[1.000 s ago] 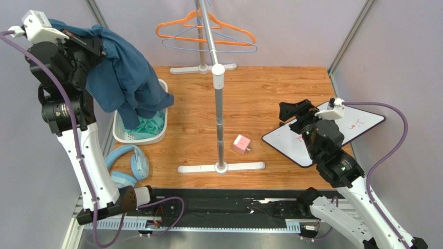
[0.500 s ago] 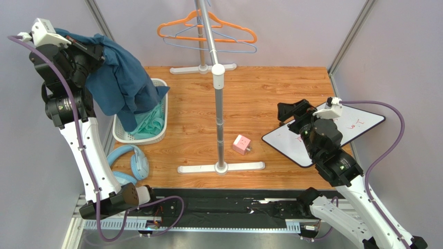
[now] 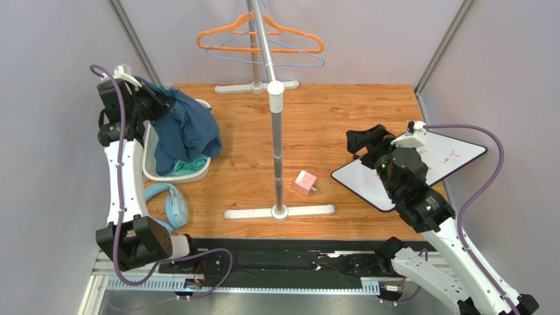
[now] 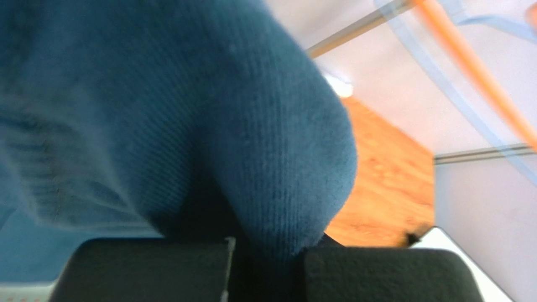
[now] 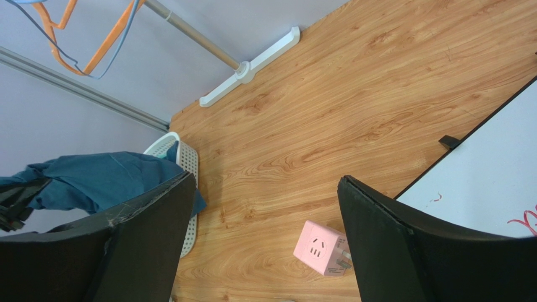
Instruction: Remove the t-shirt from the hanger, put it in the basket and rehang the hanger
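Note:
The dark blue t-shirt point(image 3: 185, 131) hangs from my left gripper point(image 3: 156, 104) and drapes over the white basket point(image 3: 152, 172) at the table's left edge. In the left wrist view the blue cloth point(image 4: 189, 119) fills the left and middle of the frame and runs down between my fingers point(image 4: 391, 274). The orange hanger point(image 3: 259, 39) and a blue hanger point(image 3: 263, 56) hang bare on the rack's rail at the back. My right gripper point(image 3: 365, 141) is open and empty above the table's right half; its view shows the t-shirt point(image 5: 94, 179) at the left.
The clothes rack's pole point(image 3: 276, 125) and white foot point(image 3: 279, 212) stand mid-table. A pink socket cube point(image 3: 305, 182) lies near it. A whiteboard point(image 3: 434, 164) lies at the right. Green cloth point(image 3: 190, 165) sits in the basket. Blue headphones point(image 3: 164, 207) lie in front of the basket.
My left arm has dropped down and forward, carrying the t-shirt lower onto the basket. The right gripper has shifted slightly left.

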Robot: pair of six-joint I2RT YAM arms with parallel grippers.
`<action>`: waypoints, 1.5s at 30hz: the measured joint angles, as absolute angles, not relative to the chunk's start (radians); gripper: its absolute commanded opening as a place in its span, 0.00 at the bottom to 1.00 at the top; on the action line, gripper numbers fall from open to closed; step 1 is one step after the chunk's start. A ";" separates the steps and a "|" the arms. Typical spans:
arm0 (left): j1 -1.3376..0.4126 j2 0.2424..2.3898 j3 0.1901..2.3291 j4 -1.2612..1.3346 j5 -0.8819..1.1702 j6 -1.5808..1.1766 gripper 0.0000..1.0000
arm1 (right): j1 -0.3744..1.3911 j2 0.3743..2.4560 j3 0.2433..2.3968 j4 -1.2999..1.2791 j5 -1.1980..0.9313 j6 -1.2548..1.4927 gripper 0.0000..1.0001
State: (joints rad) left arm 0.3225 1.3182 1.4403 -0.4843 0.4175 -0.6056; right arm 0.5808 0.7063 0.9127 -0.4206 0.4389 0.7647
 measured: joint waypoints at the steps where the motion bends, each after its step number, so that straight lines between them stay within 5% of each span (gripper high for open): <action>1: 0.318 1.306 1.399 -0.482 0.399 -0.597 0.00 | 0.581 0.710 0.913 -0.421 0.435 0.767 0.89; 7: 0.332 1.184 1.232 -0.489 0.221 -0.570 0.00 | 0.581 0.728 0.904 -0.417 0.420 0.775 0.89; 21: 0.466 1.060 1.317 -0.507 -0.024 -0.540 0.00 | 0.581 0.733 0.904 -0.417 0.409 0.777 0.89; 45: 0.370 1.514 1.209 -0.268 0.723 -0.622 0.00 | 0.581 0.728 0.903 -0.418 0.390 0.785 0.89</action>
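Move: The left hand, shut on the navy t-shirt, is above the basket it is being put into: the basket's middle lies some 28 cm below, roughly level front to back and about 6 cm to the left. The turquoise shirt showing in the basket is 8 cm back, 2 cm left and equally low; the headphones are about 22 cm back, 6 cm left and 32 cm down. From the right hand, the basket is some 14 cm ahead, 59 cm left and 25 cm lower. Still pinching the navy t-shirt, the left hand dips about 5 cm, draws back 8 cm and swings left some 10 cm, turning counter-clockwise about 30 degrees while rising again. It then reverses, sweeping forward and right with the wrist turning back clockwise, and sinks towards the basket, ending about 12 cm below where it began. The fingers stay shut. ##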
